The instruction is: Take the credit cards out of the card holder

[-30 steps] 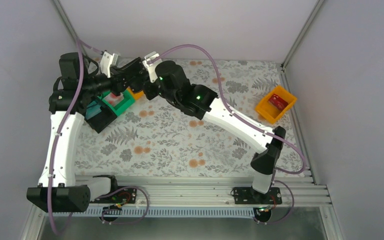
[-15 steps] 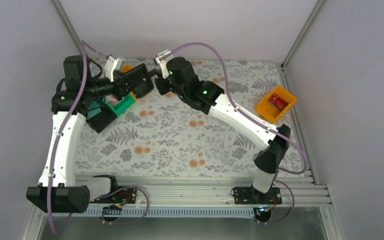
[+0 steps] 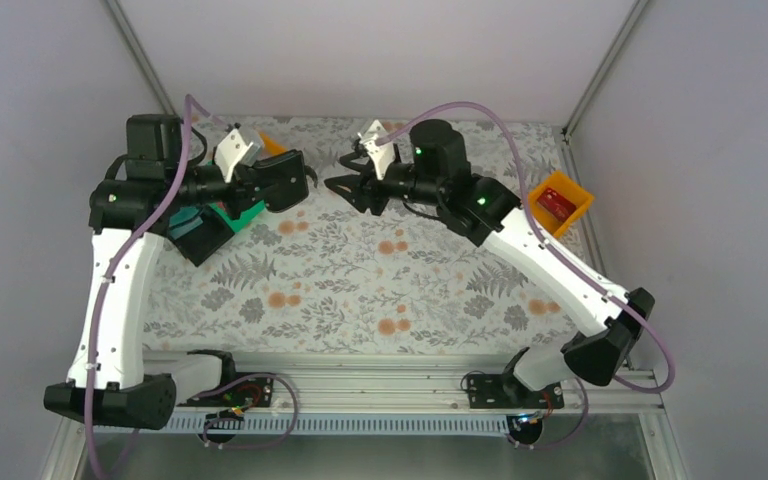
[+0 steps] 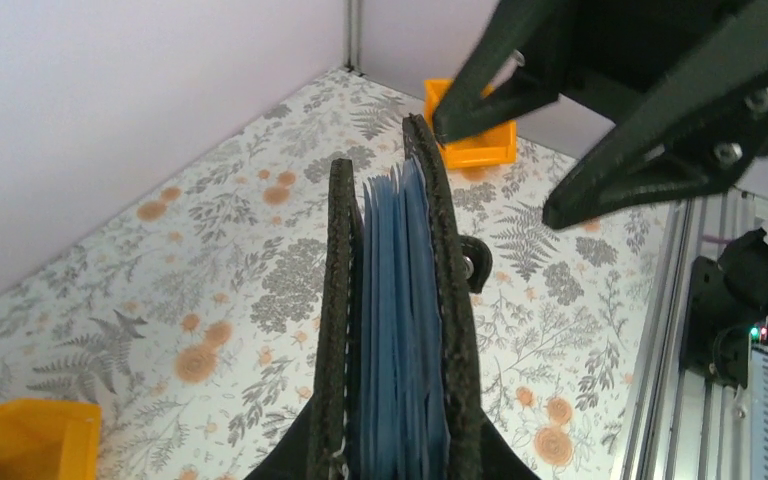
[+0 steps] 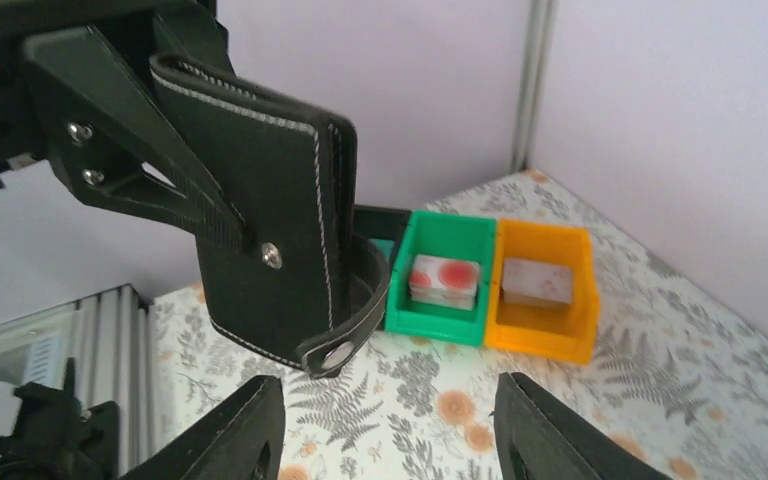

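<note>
My left gripper (image 3: 272, 182) is shut on the card holder (image 3: 286, 180), a black wallet held in the air over the table's far left. In the left wrist view the card holder (image 4: 400, 330) stands edge-on, slightly parted, showing only blue pockets. The credit cards are hidden. Its closing tab (image 5: 345, 340) hangs loose with the snap showing. My right gripper (image 3: 345, 182) is open, a short way right of the wallet and not touching it. From the right wrist, the card holder (image 5: 270, 250) sits above my empty right gripper (image 5: 385, 400).
Behind the wallet stand a black bin (image 3: 200, 232), a green bin (image 5: 445, 275) holding a white, red-dotted thing, and an orange bin (image 5: 545, 290) holding a grey block. Another orange bin (image 3: 552, 205) with a red thing sits at the far right. Walls close off the left, back and right.
My right gripper was shut at the wallet and has now opened and pulled back to the right. The left arm has moved the wallet slightly and turned it.
</note>
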Motion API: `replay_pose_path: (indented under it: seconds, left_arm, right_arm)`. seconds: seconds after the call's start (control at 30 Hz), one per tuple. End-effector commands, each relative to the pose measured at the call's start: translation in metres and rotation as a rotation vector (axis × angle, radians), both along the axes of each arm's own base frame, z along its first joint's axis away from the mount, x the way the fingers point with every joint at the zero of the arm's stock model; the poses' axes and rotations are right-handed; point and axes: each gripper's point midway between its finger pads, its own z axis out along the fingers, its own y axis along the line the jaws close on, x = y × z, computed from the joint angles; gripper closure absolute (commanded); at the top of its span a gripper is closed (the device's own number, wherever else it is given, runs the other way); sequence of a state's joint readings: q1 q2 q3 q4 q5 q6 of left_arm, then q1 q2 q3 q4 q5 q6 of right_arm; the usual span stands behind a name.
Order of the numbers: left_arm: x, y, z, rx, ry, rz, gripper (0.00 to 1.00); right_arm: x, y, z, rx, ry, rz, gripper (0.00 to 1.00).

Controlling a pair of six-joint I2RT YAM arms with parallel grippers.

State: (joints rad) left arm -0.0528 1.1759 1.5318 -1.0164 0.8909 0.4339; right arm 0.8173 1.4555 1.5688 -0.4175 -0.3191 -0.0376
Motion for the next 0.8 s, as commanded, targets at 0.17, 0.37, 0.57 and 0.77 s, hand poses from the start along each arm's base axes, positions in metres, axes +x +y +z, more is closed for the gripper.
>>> replay_pose_path:
  seconds: [0.17,0.37,0.57,0.77]
  left_arm:
    - [-0.076,-0.018,0.029,0.039,-0.228,-0.29,0.98]
    - [-0.085,-0.022,0.033,-0.002,-0.234,-0.332,0.98]
    - [-0.092,-0.025,0.036,-0.026,-0.245,-0.375,0.98]
    - [-0.092,-0.025,0.035,-0.025,-0.242,-0.382,0.98]
  right_arm:
    - [-0.029,0.009,0.041,0.134,-0.011,0.249,0.46]
    - [-0.05,0.017,0.038,0.137,-0.015,0.373,0.45]
    - [-0.057,0.027,0.031,0.109,-0.01,0.426,0.49]
    - [-0.07,0.03,0.028,0.086,-0.043,0.484,0.48]
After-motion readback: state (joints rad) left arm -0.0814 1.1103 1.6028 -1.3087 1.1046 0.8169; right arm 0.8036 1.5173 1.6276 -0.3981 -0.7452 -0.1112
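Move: The card holder, its cards still inside and its strap loose, is already in the left fingers, its middle about 2 cm to the right and 1 cm ahead of them. It stands some 9 cm to the left of the right hand, about level with it in reach and height. From the left hand, the open right gripper is about 11 cm to the right. The green box lies roughly 20 cm left and 15 cm ahead of the left hand, the orange box 12 cm left and 23 cm ahead, both some 36 cm below. The left hand keeps its grip on the card holder and draws it back about 8 cm, away from the boxes, rising some 2 cm and swinging clockwise by nearly 20 degrees, most of this early on before it eases almost to a stop. The right hand, fingers staying about half open, follows back some 5 cm and closes in to the left by about 3 cm, turning counter-clockwise some 25 degrees so that it points at the holder's side; no touch can be seen yet. ##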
